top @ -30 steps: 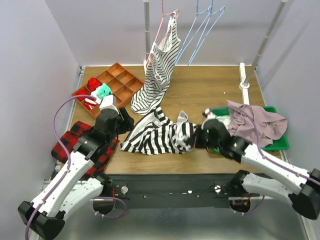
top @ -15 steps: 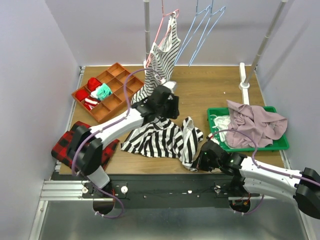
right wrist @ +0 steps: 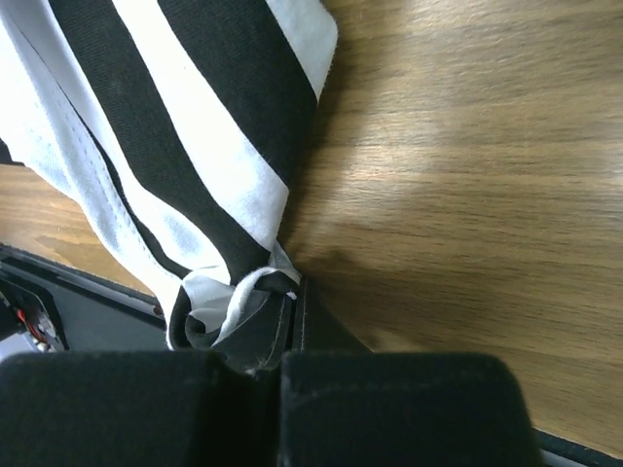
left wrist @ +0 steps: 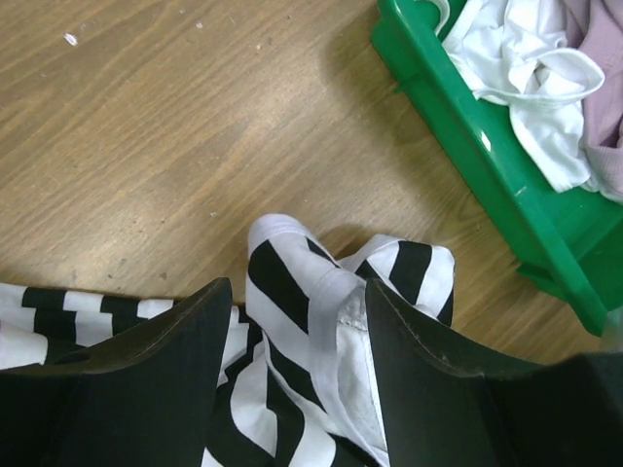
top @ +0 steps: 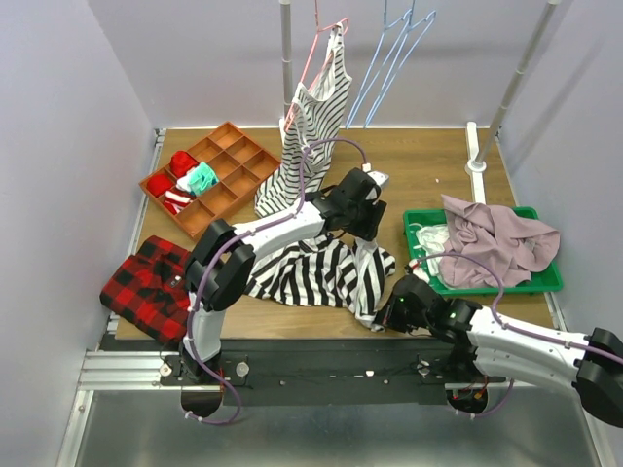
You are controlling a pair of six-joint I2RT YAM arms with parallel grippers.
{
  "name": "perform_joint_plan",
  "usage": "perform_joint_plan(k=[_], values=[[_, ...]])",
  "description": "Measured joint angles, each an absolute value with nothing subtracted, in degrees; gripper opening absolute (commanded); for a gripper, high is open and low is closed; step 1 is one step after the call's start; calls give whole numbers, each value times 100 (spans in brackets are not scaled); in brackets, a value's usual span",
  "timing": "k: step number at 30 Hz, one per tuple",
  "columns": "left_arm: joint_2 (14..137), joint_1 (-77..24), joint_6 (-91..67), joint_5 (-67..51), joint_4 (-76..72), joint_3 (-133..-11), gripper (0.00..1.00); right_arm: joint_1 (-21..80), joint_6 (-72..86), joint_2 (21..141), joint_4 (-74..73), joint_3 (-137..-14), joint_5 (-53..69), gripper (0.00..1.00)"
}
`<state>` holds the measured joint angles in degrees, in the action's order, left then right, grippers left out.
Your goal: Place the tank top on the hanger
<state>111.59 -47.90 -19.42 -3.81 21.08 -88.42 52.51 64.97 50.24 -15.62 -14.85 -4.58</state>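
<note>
The tank top (top: 310, 272), with bold black-and-white stripes, lies crumpled on the wooden table in front of the arms. My left gripper (top: 368, 236) hovers over its right end. It is open, and in the left wrist view its fingers (left wrist: 170, 341) straddle a raised fold of the tank top (left wrist: 292, 302) with a white hem, without pinching it. My right gripper (right wrist: 292, 292) is shut on a bunched edge of the tank top (right wrist: 175, 126), low near the table's front edge (top: 391, 309). The light-blue hanger (top: 387, 60) hangs bare from the rail at the back.
A pink hanger carries a finer-striped top (top: 313, 126) left of the blue one. A green tray (top: 540, 282) holds a mauve garment (top: 496, 238) and white cloth at the right. An orange divided box (top: 229, 165) and a red plaid shirt (top: 146, 287) are at the left. A white post (top: 474, 156) stands back right.
My left arm has swung from the table's left side across to the tank top's right end. My right gripper pulled its edge toward the front edge, then held still.
</note>
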Motion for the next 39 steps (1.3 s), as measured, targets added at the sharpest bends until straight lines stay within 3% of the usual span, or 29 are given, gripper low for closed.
perform_joint_plan(k=[4,7,10,11,12,18,25,31,39], values=[[11222,-4860,-1872,-373,2265,-8877,61,5251,6514,4884,-1590,-1433,-561,1],[11231,-4888,-1837,-370,2294,-8877,47,5253,6525,4812,-1619,-1413,-633,1],[11279,-4890,-1828,-338,2296,-8877,20,5251,6554,4729,-1662,-1413,-711,1],[11295,-4890,-1835,-301,2285,-8849,3,5253,6558,4698,-1686,-1413,-742,1],[11295,-4890,-1865,-263,2281,-8801,0,5253,6563,4650,-1776,-1439,-805,1],[10956,-4888,-2029,395,2182,-8058,0,5253,6556,4362,-2193,-1813,-1164,1],[8149,-4888,-2412,1806,2311,-7085,0,5253,6442,3874,-2657,-3256,-2104,1],[6442,-4888,-2464,2528,2353,-8014,0,5253,5634,4427,-2777,-5651,-3118,1],[6619,-4888,-2163,3011,2628,-9918,0,5256,3612,6357,-2622,-9330,-4016,1]])
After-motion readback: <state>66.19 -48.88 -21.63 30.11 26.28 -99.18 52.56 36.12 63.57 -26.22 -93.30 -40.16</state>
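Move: The tank top's raised fold lies between the left gripper's open fingers, about 1 cm back and some 3 cm below. From that hand the green bin's middle is about 27 cm right, 2 cm back and 9 cm down, and the hanging top's lower end some 13 cm ahead, 18 cm left and 8 cm down. The right gripper already holds the top's near end; from it the blue hangers are roughly 40 cm ahead, 3 cm left and 50 cm up, the bin's middle 18 cm ahead, 23 cm right and 2 cm up. Sink the left gripper about 3 cm, pinch the striped fold shut, then sweep it up about 45 cm and some 20 cm left, drifting back, tipping the fingers up and turning counter-clockwise. Keep the right gripper shut on its end and raise it almost 50 cm together with the left, about 15 cm forward, tilting its fingers up too. ##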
